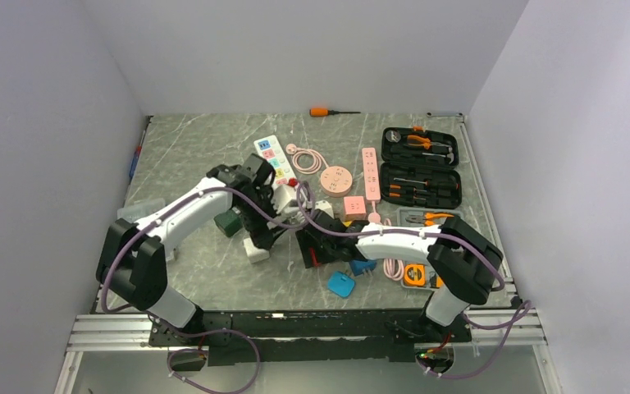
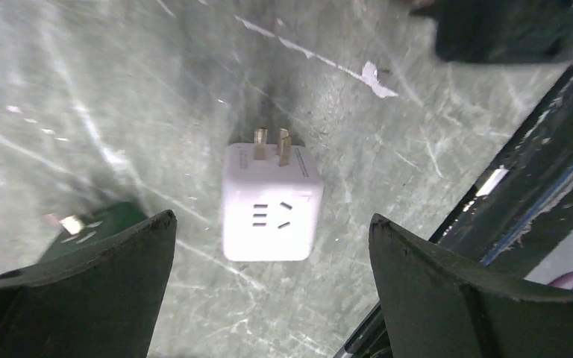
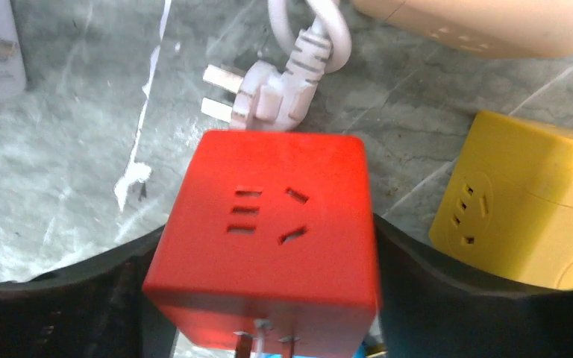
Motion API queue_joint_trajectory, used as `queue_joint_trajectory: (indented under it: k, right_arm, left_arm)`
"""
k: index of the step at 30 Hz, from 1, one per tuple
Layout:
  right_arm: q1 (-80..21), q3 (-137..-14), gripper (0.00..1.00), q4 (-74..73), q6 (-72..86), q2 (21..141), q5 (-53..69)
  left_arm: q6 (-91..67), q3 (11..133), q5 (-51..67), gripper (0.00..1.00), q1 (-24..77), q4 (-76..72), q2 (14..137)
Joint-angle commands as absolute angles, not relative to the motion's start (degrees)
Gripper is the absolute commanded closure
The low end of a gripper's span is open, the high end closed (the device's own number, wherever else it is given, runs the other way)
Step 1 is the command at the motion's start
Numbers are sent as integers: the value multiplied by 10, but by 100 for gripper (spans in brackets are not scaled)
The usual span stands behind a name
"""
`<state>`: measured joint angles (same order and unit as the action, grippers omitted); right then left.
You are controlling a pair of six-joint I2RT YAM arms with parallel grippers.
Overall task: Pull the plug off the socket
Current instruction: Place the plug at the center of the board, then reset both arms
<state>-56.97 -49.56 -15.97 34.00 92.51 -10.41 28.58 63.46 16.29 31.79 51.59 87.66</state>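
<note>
A white cube plug [image 2: 268, 201] lies alone on the marble table, its two metal prongs [image 2: 271, 144] bare and pointing away. My left gripper [image 2: 272, 218] hovers over it, open, with a finger on each side and clear of its faces. In the top view the white cube [image 1: 254, 250] sits just below the left gripper [image 1: 260, 234]. My right gripper [image 3: 265, 253] is opening around a red cube socket [image 3: 268, 224], releasing it by its left and right faces, with the fingers low over the table. The red cube's own prongs point back toward the wrist. The two cubes are apart.
A white corded plug [image 3: 268, 93], a yellow cube [image 3: 526, 209] and a beige socket block [image 3: 485, 22] lie near the red cube. A dark green cube [image 2: 89, 227] sits left of the white one. Back right are an open tool case [image 1: 420, 168] and a pink strip [image 1: 370, 172]; toward the front centre is a blue adapter [image 1: 341, 284].
</note>
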Motion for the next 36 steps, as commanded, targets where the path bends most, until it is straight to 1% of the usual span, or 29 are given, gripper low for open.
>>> queue_joint_trajectory:
  k: [1, 2, 8, 12, 15, 17, 20, 23, 26, 28, 30, 33, 34, 36]
  right_arm:
    - [-571, -512, 4, -164, 330, 935, -122]
    - [-571, -516, 1, -168, 327, 932, -125]
    - [-571, -540, 0, -209, 311, 894, -141]
    - [-568, -553, 0, -233, 295, 839, -148]
    - [-543, -551, 0, -235, 282, 770, -148]
    - [-503, -539, 0, -230, 276, 706, -136]
    - [-418, -508, 0, -217, 273, 623, -112]
    - [-344, -493, 0, -232, 272, 576, -130]
    - [-271, -493, 0, -264, 273, 567, -147]
    - [-218, -491, 0, -279, 272, 572, -129]
    - [-160, -478, 0, -275, 271, 572, -97]
    - [-83, -448, 0, -251, 296, 560, -90]
    - [-63, -439, 0, -247, 316, 557, -103]
    - [-41, -417, 0, -233, 354, 554, -168]
  left_arm:
    - [255, 731, 201, 1, 302, 612, 858]
    - [253, 738, 207, 1, 295, 617, 851]
    - [245, 756, 247, 1, 239, 627, 804]
    - [245, 760, 310, 1, 147, 632, 785]
    - [243, 764, 355, 1, 74, 629, 774]
    - [239, 762, 368, 1, 36, 618, 764]
    - [225, 748, 369, 1, 3, 592, 749]
    - [208, 729, 370, 1, -32, 567, 737]
    - [186, 713, 378, 1, -58, 543, 733]
    - [174, 707, 389, 1, -75, 533, 739]
    - [159, 703, 411, 0, -97, 530, 750]
    - [152, 701, 449, 1, -116, 537, 768]
    - [154, 699, 448, 1, -118, 537, 771]
    - [148, 692, 427, 1, -119, 525, 772]
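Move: The red plug is still between the right hand's fingers at table height. From that hand, the yellow plug sits about 4 cm ahead and 8 cm right, the cable's white plug some 4 cm ahead and 2 cm left, and the blue plug roughly 12 cm right and 2 cm back. The white plug lies some 6 cm below the left hand, about 2 cm back and 2 cm right. The dark green plug is 5 cm ahead and 5 cm left of the left hand, and the red plug is 18 cm right and 3 cm back. Opening wide at table height, the right hand lets go of the red plug and almost pauses, then rises steeply nearly 20 cm and swings right and forward towards the open tool cases, sinking a little and turning clockwise. The left hand, already open, keeps rising off the white plug, then sweeps about 13 cm left and somewhat forward over the dark green plug, turning some 45 degrees counter-clockwise. ##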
